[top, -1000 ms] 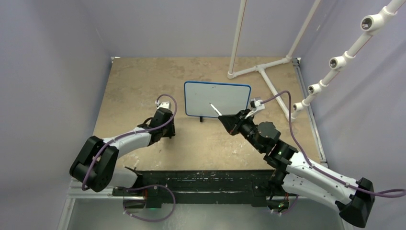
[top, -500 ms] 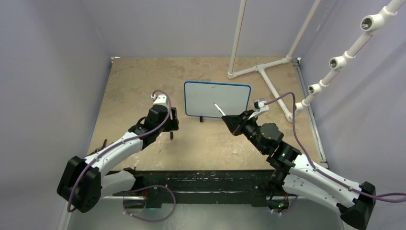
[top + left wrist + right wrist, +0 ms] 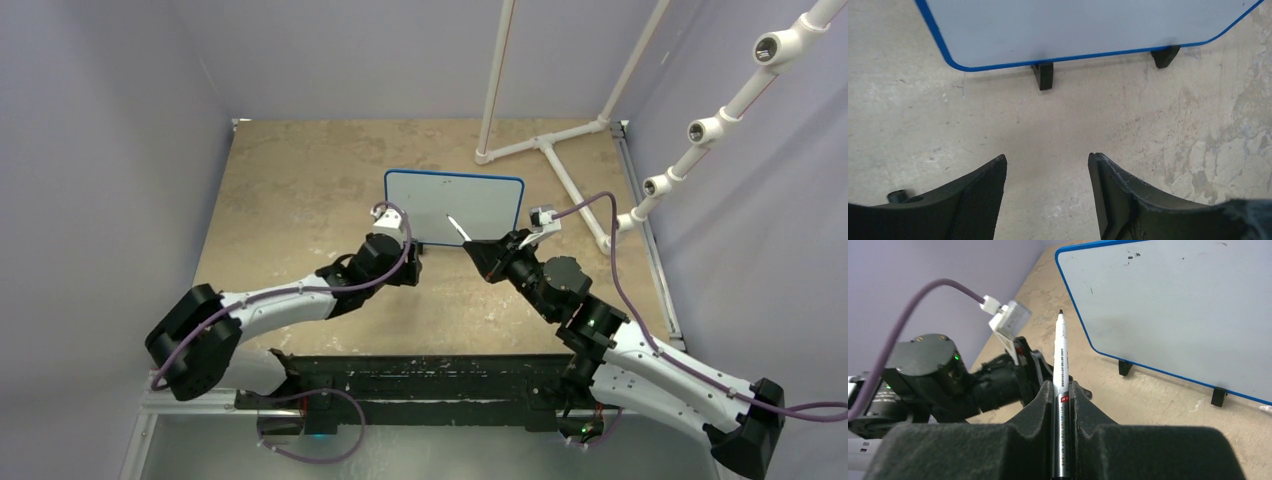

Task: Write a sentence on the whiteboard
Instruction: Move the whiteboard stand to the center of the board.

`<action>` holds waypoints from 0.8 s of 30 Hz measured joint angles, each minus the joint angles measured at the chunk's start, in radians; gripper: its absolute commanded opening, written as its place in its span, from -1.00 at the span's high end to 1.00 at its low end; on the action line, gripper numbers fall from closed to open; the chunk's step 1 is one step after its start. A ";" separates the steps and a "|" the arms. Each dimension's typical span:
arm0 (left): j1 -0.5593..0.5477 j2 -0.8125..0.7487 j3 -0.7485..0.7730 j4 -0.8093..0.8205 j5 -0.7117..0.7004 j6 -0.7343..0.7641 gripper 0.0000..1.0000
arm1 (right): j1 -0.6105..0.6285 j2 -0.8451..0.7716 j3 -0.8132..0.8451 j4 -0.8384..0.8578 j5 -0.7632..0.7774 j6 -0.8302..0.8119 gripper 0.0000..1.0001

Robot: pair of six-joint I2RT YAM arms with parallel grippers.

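Note:
The whiteboard (image 3: 455,207) stands upright on two black feet mid-table; it is also in the left wrist view (image 3: 1073,25) and the right wrist view (image 3: 1173,305). Its face is blank apart from a few tiny dark specks near the top edge; no sentence shows. My right gripper (image 3: 484,256) (image 3: 1061,385) is shut on a white marker (image 3: 458,229) (image 3: 1060,355). The uncapped tip points at the board and hangs just short of it. My left gripper (image 3: 411,263) (image 3: 1046,159) is open and empty, low over the table just before the board's left foot (image 3: 1043,76).
A small black cylindrical piece (image 3: 896,195) lies on the table beside my left finger. A white pipe frame (image 3: 545,145) stands at the back right, and a pipe rack (image 3: 700,130) juts in from the right wall. Purple walls enclose the table.
My left arm has swung right, toward the board's lower left corner, and its jaws have opened. My right gripper with the marker shifted slightly right, then held still.

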State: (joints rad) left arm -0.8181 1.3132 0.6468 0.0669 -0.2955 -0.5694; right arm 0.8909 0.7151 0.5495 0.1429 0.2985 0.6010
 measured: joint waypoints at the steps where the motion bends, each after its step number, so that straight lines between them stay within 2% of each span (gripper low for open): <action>1: -0.013 0.025 0.003 0.013 -0.008 -0.006 -0.19 | 0.000 0.001 0.000 0.000 0.000 0.000 1.00; 5: -0.055 0.134 0.025 0.066 -0.045 -0.021 -0.11 | 0.000 0.012 -0.001 0.008 0.000 0.000 1.00; 14: -0.076 0.283 0.069 0.201 -0.130 -0.034 0.07 | 0.000 0.031 -0.006 0.027 -0.001 0.002 1.00; 20: -0.079 0.366 0.071 0.272 -0.208 -0.039 0.32 | 0.000 0.031 -0.017 0.038 -0.001 0.005 1.00; 24: -0.079 0.414 0.078 0.300 -0.241 -0.035 0.33 | 0.000 0.031 -0.017 0.042 -0.002 0.005 1.00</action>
State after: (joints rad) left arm -0.8970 1.7267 0.7250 0.3672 -0.5369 -0.6044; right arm 0.8909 0.7464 0.5323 0.1844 0.2966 0.6064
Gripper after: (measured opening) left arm 0.336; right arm 0.126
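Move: The whiteboard's left stand is about 8 cm ahead of the open left hand, 3 cm to its right and 8 cm below. The right stand is some 15 cm to the right of that one and 1 cm nearer. The whiteboard's middle lies about 12 cm ahead of the left hand, 12 cm to its right and barely lower; the marker cap sits 12 cm left, 1 cm ahead, 8 cm below. From the right hand, the left stand is roughly 12 cm ahead, 7 cm left, 25 cm down. Towards the whiteboard's left stand the left hand sinks about 6 cm in all, first going right by nearly 4 cm, then forward by some 4 cm, low in front of the board. Meanwhile its wrist turns slightly counter-clockwise and the fingers close to roughly half their starting gap, lining up on the stand without yet gripping it. ##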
